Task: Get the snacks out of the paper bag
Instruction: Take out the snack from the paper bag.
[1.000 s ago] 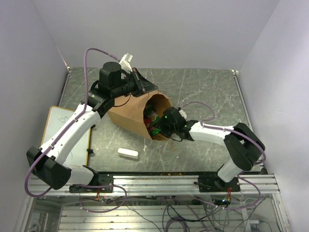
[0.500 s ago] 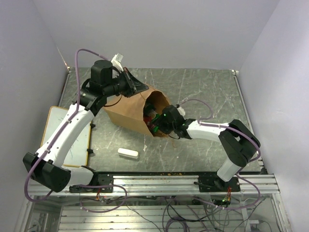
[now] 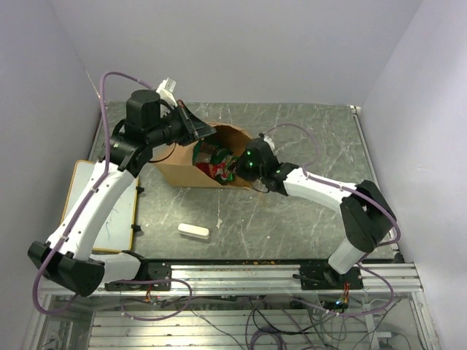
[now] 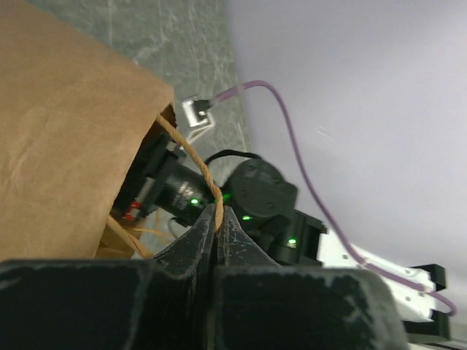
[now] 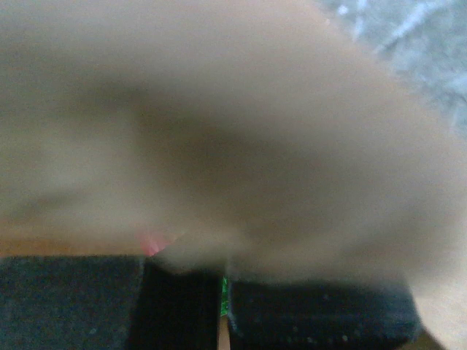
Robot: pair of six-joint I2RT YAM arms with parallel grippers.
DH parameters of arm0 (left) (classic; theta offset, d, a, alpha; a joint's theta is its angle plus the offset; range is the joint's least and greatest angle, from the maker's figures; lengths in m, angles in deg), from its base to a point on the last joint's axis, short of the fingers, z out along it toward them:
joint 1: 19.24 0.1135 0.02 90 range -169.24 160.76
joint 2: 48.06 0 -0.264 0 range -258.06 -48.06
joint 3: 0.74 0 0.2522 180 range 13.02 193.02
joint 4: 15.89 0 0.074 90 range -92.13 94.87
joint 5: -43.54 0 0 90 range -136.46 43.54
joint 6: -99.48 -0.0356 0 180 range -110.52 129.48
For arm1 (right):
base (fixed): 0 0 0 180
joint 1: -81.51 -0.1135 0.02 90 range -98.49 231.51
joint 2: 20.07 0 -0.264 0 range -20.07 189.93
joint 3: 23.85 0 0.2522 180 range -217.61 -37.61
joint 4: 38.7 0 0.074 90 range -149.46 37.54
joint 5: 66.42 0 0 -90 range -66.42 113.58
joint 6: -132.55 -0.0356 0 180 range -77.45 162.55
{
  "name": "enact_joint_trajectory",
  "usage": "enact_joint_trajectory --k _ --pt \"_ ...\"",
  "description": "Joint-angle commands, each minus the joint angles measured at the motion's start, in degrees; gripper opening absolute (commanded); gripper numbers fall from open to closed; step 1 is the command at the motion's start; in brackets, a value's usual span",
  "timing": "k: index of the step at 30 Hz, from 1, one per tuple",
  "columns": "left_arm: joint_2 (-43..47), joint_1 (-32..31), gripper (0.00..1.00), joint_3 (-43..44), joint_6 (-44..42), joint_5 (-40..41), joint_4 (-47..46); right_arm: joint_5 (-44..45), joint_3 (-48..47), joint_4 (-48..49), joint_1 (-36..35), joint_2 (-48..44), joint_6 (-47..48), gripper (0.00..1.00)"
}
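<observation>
The brown paper bag (image 3: 179,169) lies on its side, mouth toward the right. My left gripper (image 3: 206,131) is shut on its twisted handle (image 4: 191,157) at the upper rim; the jaws (image 4: 217,215) pinch the cord. Green and red snacks (image 3: 211,160) show in the bag's mouth. My right gripper (image 3: 235,166) reaches into that mouth beside them. In the right wrist view blurred brown paper (image 5: 233,131) fills the frame. The right gripper (image 5: 224,277) is shut there, with a thin green packet edge in the slit between its jaws.
A small white oblong block (image 3: 194,231) lies on the marble table near the front. A white board with a wooden frame (image 3: 120,215) sits at the left edge under the left arm. Walls close in at the back and on both sides.
My left gripper has pulled the bag's rim left and back, so the bag lies flatter and the snacks show more. My right gripper rose at the mouth and closed.
</observation>
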Motion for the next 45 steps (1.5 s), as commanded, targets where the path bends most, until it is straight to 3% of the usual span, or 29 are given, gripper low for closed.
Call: enact_joint_trajectory --k 1,25,45 --pt "5.42 0.45 0.07 -1.04 -2.94 5.49 -0.06 -0.08 -7.23 -2.51 0.55 -3.03 7.72 0.0" --pt "-2.13 0.98 0.07 5.93 -3.35 6.43 -2.1 -8.7 -26.47 -14.34 0.59 -6.04 13.12 0.0" --pt "-4.9 3.95 0.07 12.56 -4.17 9.41 0.94 -11.51 -48.68 -20.79 6.53 -3.8 17.26 0.0"
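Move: The right fingers are already shut on a green snack pack inside the tipped paper bag; its middle lies about 6 cm to their left. The middle of the bag's mouth, the way out, is roughly 9 cm above this hand. The white box lies some 15 cm left of it, 14 cm back and 12 cm down. From the left hand, which holds the bag's rope handle, the mouth's middle is about 4 cm ahead, 6 cm right and 16 cm down. Keeping its pinch on the corner of the green pack, the right hand draws it almost straight up through the bag's mouth, about 28 cm and fastest near the end, while its fingers tilt up towards level by some 25 degrees and swing a little counter-clockwise. The left hand keeps hold of the rope handle, shifting left first, then forward and finally up as well. ##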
